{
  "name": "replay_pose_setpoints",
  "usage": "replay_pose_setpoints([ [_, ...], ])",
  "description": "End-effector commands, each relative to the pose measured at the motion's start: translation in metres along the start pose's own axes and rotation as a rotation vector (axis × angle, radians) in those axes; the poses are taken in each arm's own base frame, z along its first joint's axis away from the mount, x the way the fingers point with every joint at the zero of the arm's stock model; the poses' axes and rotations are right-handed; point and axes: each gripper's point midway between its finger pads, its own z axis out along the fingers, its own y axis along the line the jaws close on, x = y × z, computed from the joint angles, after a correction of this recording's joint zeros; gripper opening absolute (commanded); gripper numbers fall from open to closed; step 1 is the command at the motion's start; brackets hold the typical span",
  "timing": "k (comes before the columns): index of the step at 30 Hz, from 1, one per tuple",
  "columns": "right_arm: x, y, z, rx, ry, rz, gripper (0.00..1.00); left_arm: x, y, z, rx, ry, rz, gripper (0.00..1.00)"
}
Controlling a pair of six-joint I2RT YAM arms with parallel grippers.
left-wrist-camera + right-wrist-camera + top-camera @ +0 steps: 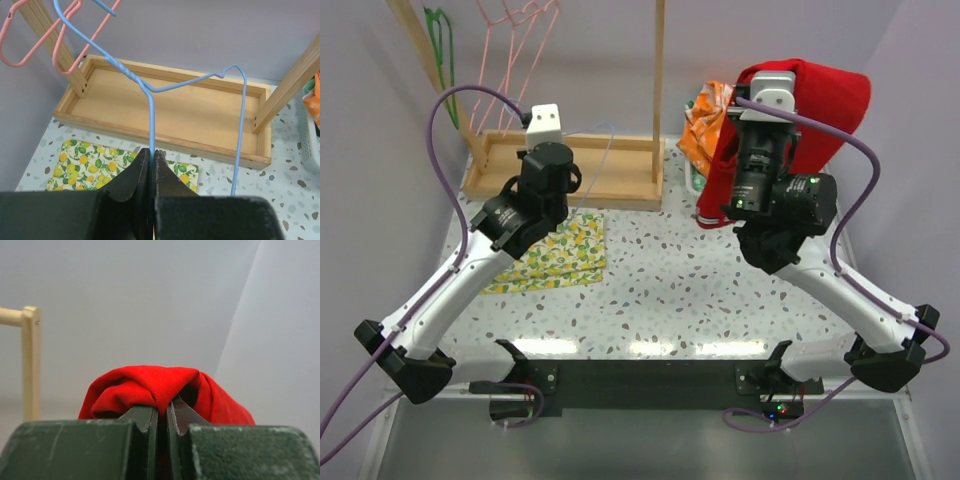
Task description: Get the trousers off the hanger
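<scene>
The red trousers (825, 100) with white stripes at the hem are bunched and held up high at the right. My right gripper (163, 409) is shut on a fold of the red trousers (150, 382), which drape over its fingers. The blue wire hanger (150, 90) is bare and hangs in front of the wooden rack. My left gripper (151, 152) is shut on its vertical wire. In the top view the hanger (610, 138) shows only as a faint line by the left wrist. The orange patterned trousers (705, 125) lie crumpled at the back right.
The rack's wooden tray base (610, 185) and upright post (658, 90) stand at the back. Pink hangers (520, 30) and a green one (440, 40) hang at the top left. A lemon-print cloth (560, 250) lies flat. A white basket (310, 150) holds the orange garment.
</scene>
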Motion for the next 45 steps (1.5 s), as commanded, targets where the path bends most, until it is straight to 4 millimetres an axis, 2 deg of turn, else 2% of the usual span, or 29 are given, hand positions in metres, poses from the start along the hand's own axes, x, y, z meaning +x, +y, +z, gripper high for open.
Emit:
replay_pose_setpoints([
  [1, -0.015, -0.058, 0.001, 0.134, -0.067, 0.106, 0.0, -0.024, 0.002, 0.0, -0.02, -0.059, -0.037, 0.0],
  [2, -0.006, -0.058, 0.0, 0.15, -0.052, 0.084, 0.0, -0.027, 0.0, 0.0, -0.009, -0.063, -0.044, 0.0],
  [3, 0.021, -0.058, -0.001, 0.188, -0.001, 0.031, 0.0, -0.032, -0.001, -0.002, -0.002, -0.072, -0.054, 0.0],
  [5, 0.048, -0.07, -0.002, 0.256, 0.043, 0.033, 0.0, -0.037, -0.001, -0.003, 0.006, -0.08, -0.064, 0.0],
  [6, 0.079, -0.074, -0.002, 0.286, 0.097, -0.016, 0.0, -0.039, -0.001, -0.004, 0.01, -0.084, -0.065, 0.0],
  [7, 0.098, -0.069, -0.003, 0.26, 0.14, -0.057, 0.0, -0.044, 0.0, -0.006, 0.013, -0.092, -0.073, 0.0],
  [8, 0.108, -0.07, -0.003, 0.26, 0.144, 0.025, 0.0, -0.047, 0.0, -0.007, 0.017, -0.096, -0.078, 0.0],
  [10, 0.143, -0.065, 0.0, 0.225, 0.2, -0.019, 0.0, -0.053, 0.001, -0.01, 0.024, -0.106, -0.08, 0.0],
  [12, 0.165, -0.058, 0.006, 0.217, 0.218, -0.005, 0.0, -0.058, 0.003, -0.012, 0.025, -0.114, -0.083, 0.0],
  [17, 0.197, -0.026, 0.038, 0.162, 0.228, -0.022, 0.0, -0.072, 0.005, -0.018, 0.033, -0.136, -0.1, 0.0],
  [18, 0.214, -0.018, 0.052, 0.168, 0.248, -0.042, 0.0, -0.071, 0.005, -0.017, 0.031, -0.134, -0.098, 0.0],
  [22, 0.242, 0.01, 0.095, 0.162, 0.276, -0.062, 0.0, -0.071, 0.002, -0.016, 0.03, -0.124, -0.088, 0.0],
  [23, 0.245, 0.017, 0.103, 0.146, 0.269, -0.063, 0.0, -0.07, 0.002, -0.014, 0.027, -0.122, -0.084, 0.0],
  [24, 0.233, 0.014, 0.119, 0.162, 0.24, -0.043, 0.0, -0.071, 0.002, -0.014, 0.025, -0.121, -0.083, 0.0],
  [25, 0.261, 0.034, 0.126, 0.133, 0.279, -0.075, 0.0, -0.068, -0.001, -0.011, 0.022, -0.114, -0.073, 0.0],
  [26, 0.264, 0.039, 0.134, 0.133, 0.274, -0.077, 0.0, -0.068, -0.002, -0.009, 0.018, -0.112, -0.07, 0.0],
  [27, 0.255, 0.038, 0.15, 0.151, 0.244, -0.062, 0.0, -0.069, -0.003, -0.009, 0.018, -0.113, -0.068, 0.0],
  [28, 0.282, 0.054, 0.156, 0.131, 0.283, -0.096, 0.0, -0.068, -0.006, -0.006, 0.016, -0.107, -0.058, 0.0],
  [29, 0.287, 0.059, 0.162, 0.127, 0.281, -0.092, 0.0, -0.068, -0.008, -0.004, 0.016, -0.105, -0.056, 0.0],
  [30, 0.28, 0.052, 0.175, 0.145, 0.254, -0.065, 0.0, -0.07, -0.009, -0.003, 0.016, -0.108, -0.054, 0.0],
  [31, 0.287, 0.055, 0.18, 0.146, 0.266, -0.033, 0.0, -0.068, -0.014, 0.001, 0.015, -0.1, -0.042, 0.0],
  [32, 0.312, 0.067, 0.184, 0.131, 0.295, -0.045, 0.0, -0.069, -0.017, 0.003, 0.02, -0.097, -0.038, 0.0],
  [33, 0.301, 0.062, 0.196, 0.149, 0.27, -0.023, 0.0, -0.075, -0.017, 0.002, 0.02, -0.104, -0.045, 0.0],
  [35, 0.325, 0.077, 0.201, 0.121, 0.282, -0.014, 0.0, -0.072, -0.024, 0.009, 0.017, -0.094, -0.022, 0.0],
  [38, 0.348, 0.086, 0.206, 0.103, 0.3, 0.006, 0.0, -0.073, -0.029, 0.017, -0.002, -0.096, -0.004, 0.0],
  [39, 0.369, 0.093, 0.204, 0.094, 0.325, -0.005, 0.0, -0.076, -0.031, 0.018, 0.002, -0.103, -0.001, 0.0],
  [41, 0.394, 0.105, 0.199, 0.067, 0.361, 0.0, 0.0, -0.076, -0.035, 0.024, -0.007, -0.099, 0.011, 0.0],
  [42, 0.418, 0.113, 0.192, 0.044, 0.398, -0.011, 0.0, -0.08, -0.036, 0.023, -0.008, -0.104, 0.012, 0.0],
  [45, 0.452, 0.137, 0.179, -0.033, 0.451, 0.005, 0.0, -0.081, -0.039, 0.028, -0.019, -0.102, 0.023, 0.0],
])
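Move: The right hand, high up with the red trousers pinched, has the white basket about 31 cm ahead, 10 cm to its right and 55 cm below. Orange trousers fill it; the rack's right post stands 29 cm ahead, 12 cm left, its middle 25 cm below. The left hand, holding the blue hanger, has the pink hangers some 22 cm ahead, 7 cm left and 15 cm above, and the basket 26 cm ahead, 46 cm right, 33 cm below. Right hand swings trousers right, then about 40 cm forward and down over the basket; left raises, advances hanger. ##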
